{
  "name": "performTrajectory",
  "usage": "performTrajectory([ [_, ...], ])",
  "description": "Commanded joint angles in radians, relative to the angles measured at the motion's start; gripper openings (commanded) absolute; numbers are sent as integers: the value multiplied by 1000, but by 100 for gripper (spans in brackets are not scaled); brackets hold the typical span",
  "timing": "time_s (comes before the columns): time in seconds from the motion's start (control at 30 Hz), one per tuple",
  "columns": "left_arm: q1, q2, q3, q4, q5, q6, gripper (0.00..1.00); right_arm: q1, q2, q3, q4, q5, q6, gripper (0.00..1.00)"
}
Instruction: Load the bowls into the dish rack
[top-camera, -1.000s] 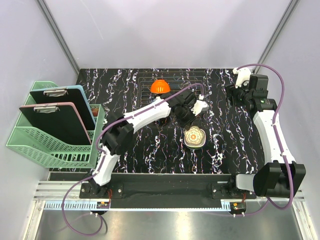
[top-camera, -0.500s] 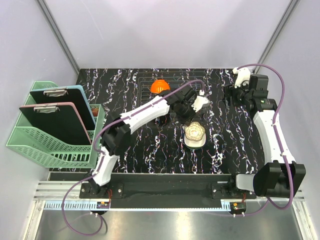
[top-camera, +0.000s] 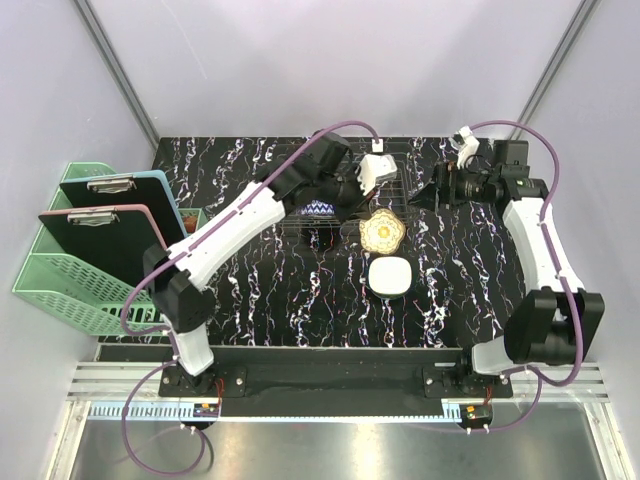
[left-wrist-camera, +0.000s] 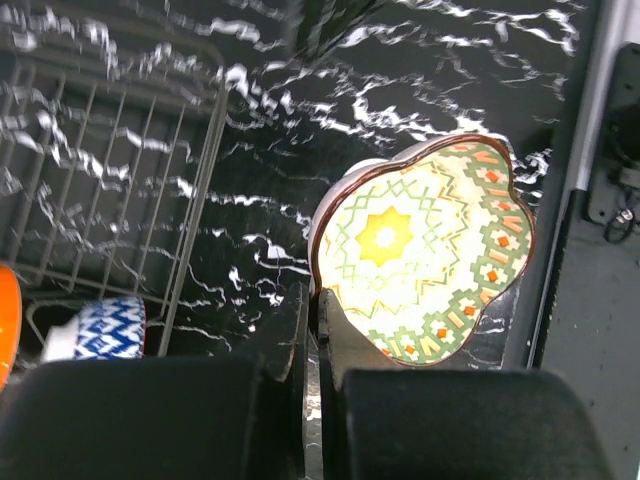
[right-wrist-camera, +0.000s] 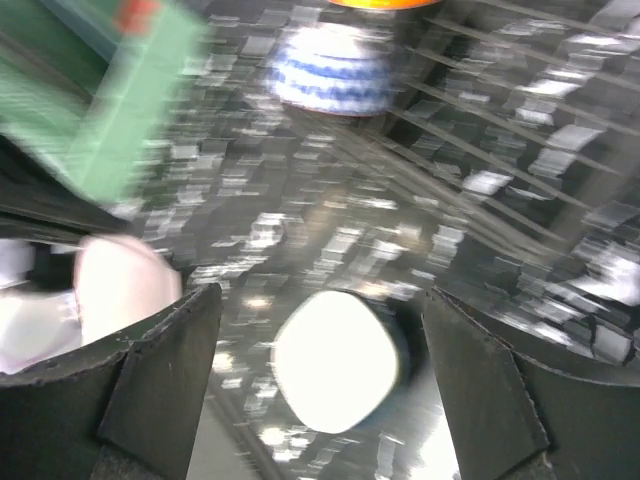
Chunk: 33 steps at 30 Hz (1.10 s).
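Note:
My left gripper (top-camera: 362, 215) (left-wrist-camera: 312, 330) is shut on the rim of the cream bowl with the yellow floral inside (top-camera: 383, 231) (left-wrist-camera: 425, 262). It holds the bowl tilted in the air by the near right corner of the dish rack (top-camera: 395, 178) (left-wrist-camera: 120, 160). A blue-and-white bowl (top-camera: 318, 208) (left-wrist-camera: 100, 328) sits in the rack, with an orange bowl (left-wrist-camera: 4, 320) beside it. A white bowl (top-camera: 392, 275) (right-wrist-camera: 335, 360) rests on the table. My right gripper (top-camera: 425, 197) (right-wrist-camera: 325, 370) hangs open right of the rack, its jaws framing the white bowl from a distance.
A mint-green slatted basket (top-camera: 100, 290) with two clipboards stands off the table's left edge. The black marbled tabletop (top-camera: 300, 300) lies between the rack and the arm bases. The right wrist view is motion-blurred.
My left gripper has lifted the floral bowl off the white bowl and carried it back toward the rack. The right arm has swung left and its jaws have opened wider.

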Motion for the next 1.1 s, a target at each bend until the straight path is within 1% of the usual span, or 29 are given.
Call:
performTrajectory([
  [0.0, -5, -63, -55, 79, 107, 92, 0, -13, 50, 70, -11, -370, 117, 90],
  [0.03, -2, -68, -64, 86, 112, 98, 0, -16, 55, 70, -8, -420, 127, 90],
  [0.13, -2, -79, -104, 116, 102, 129, 0, -31, 68, 65, -4, -503, 138, 91],
  [0.23, 10, -82, -130, 149, 87, 144, 0, -39, 87, 56, -5, -574, 184, 92],
  [0.5, 38, -83, -139, 238, 64, 144, 0, -39, 82, -8, -5, -578, 184, 91],
  [0.83, 39, -67, -102, 255, 72, 100, 0, -33, 99, -48, -1, -614, 189, 91],
  [1.07, 36, -51, -75, 260, 81, 80, 0, 12, 102, -80, 10, -603, 180, 90],
])
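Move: The left hand already pinches the patterned bowl by its rim, high above the table, and the open right gripper it is offered to stands about 14 cm to its right and 4 cm farther out, at nearly the same height. From the right hand that bowl lies about 11 cm left and 7 cm back, nearly level. Some 22 cm below the right hand, the white bowl is about 5 cm left and 20 cm back, the dish rack's middle about 19 cm left and 3 cm out. The right hand, fingers kept wide open, swings in towards the held patterned bowl, drawing back about 5 cm and going 4 cm left while first rising some 4 cm and then sinking by half of that, as its wrist turns roughly 40 degrees until the fingers point almost level to the left, at the bowl. The left hand keeps its rim pinch and nearly holds its place, easing back and dipping a couple of centimetres, then coming forward about 3 cm and up again, with only a slight turn. ##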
